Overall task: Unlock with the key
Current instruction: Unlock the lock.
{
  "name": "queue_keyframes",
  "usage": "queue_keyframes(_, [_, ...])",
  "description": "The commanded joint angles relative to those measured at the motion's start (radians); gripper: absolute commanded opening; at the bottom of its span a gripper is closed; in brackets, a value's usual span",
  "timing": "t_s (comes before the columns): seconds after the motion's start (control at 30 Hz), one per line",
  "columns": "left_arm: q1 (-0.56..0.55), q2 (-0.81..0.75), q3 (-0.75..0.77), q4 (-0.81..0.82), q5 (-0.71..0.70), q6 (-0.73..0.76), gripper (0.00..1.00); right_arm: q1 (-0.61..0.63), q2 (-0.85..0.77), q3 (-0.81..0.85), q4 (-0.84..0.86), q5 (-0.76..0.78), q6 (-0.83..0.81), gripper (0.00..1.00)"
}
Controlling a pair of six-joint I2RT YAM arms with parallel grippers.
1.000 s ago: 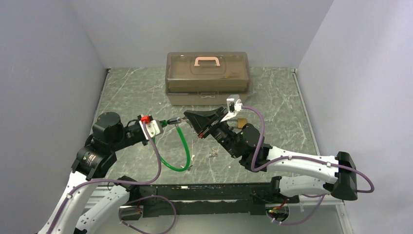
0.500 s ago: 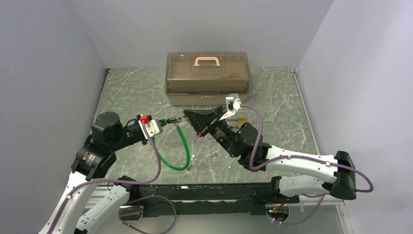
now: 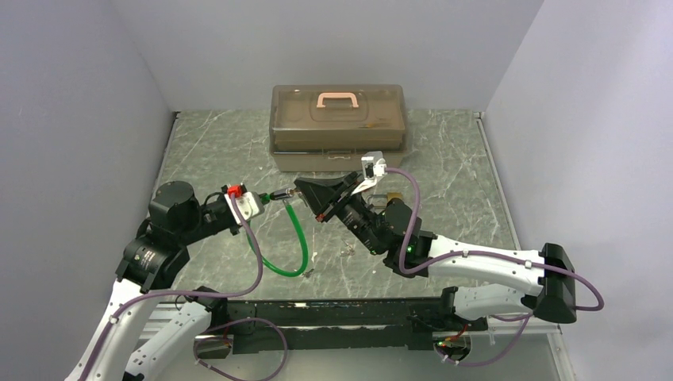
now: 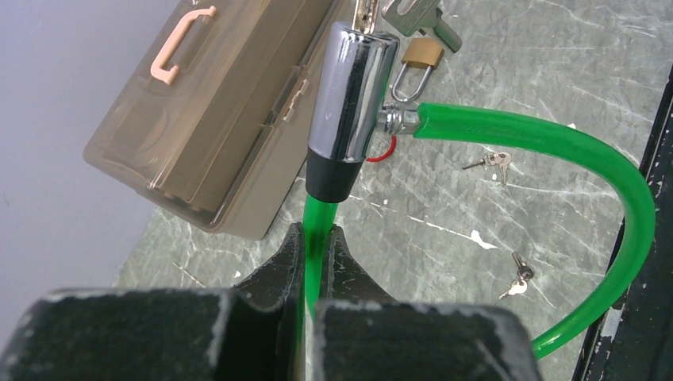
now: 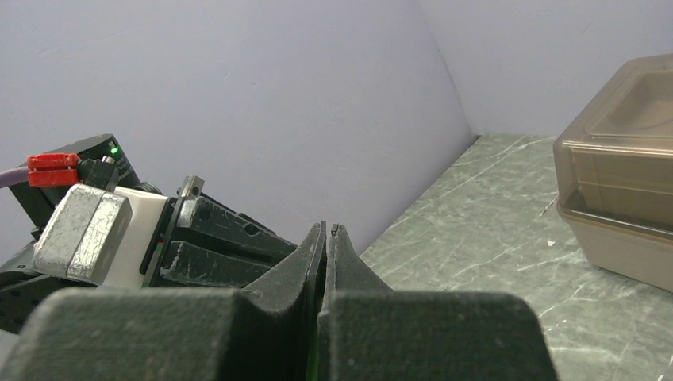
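A green cable lock (image 3: 300, 234) loops over the table, and its chrome lock head (image 4: 349, 95) is held up in the air. My left gripper (image 4: 317, 234) is shut on the green cable just below that head. My right gripper (image 3: 300, 190) points at the head's end from the right, close to it. Its jaws (image 5: 327, 228) are pressed together with the thin edge of the flat key between the pads. In the left wrist view a small toothed blade, the key (image 4: 366, 14), pokes in just above the chrome head.
A small brass padlock (image 4: 422, 54) lies well to the right of the lock head. Two loose key pairs (image 4: 490, 161) (image 4: 517, 276) lie on the marble table (image 3: 444, 159). A brown lidded box (image 3: 339, 119) with a pink handle stands at the back.
The right arm has crept left, bringing its gripper closer to the chrome lock head. The left arm and the cable have stayed put.
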Motion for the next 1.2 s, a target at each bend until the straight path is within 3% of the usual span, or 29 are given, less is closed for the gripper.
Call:
queue_keyframes(0.0, [0.007,0.002,0.075,0.104,0.029,-0.042,0.00,0.007,0.023,0.031,-0.029,-0.041,0.026,0.00])
queue_keyframes(0.63, [0.027,0.016,0.120,0.109,0.035,-0.063,0.00,0.010,0.049,-0.003,-0.145,-0.109,0.048,0.01])
queue_keyframes(0.93, [0.034,0.019,0.118,0.087,0.037,-0.049,0.00,0.003,-0.039,0.043,-0.225,-0.168,-0.048,0.56])
queue_keyframes(1.03, [0.035,0.019,0.119,0.076,0.043,-0.044,0.00,-0.011,-0.094,0.064,-0.278,-0.179,-0.100,0.64])
queue_keyframes(1.17, [0.037,0.020,0.125,0.067,0.045,-0.036,0.00,-0.020,-0.150,0.111,-0.381,-0.183,-0.185,0.68])
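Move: The right hand's shut fingers still hold the key at the chrome lock's end; the lock's middle is about 4 cm to their left, 1 cm back and 2 cm lower. From that hand, on the table some 35 cm below, the padlock is 20 cm right and 7 cm ahead, the loose keys 10 cm right and 6 cm back. The left hand grips the green cable, the lock's middle about 3 cm ahead, 4 cm right and 2 cm higher. Right hand eases down-left, opens off the key and sinks back, about 4 cm altogether; left rises 2.5 cm. ##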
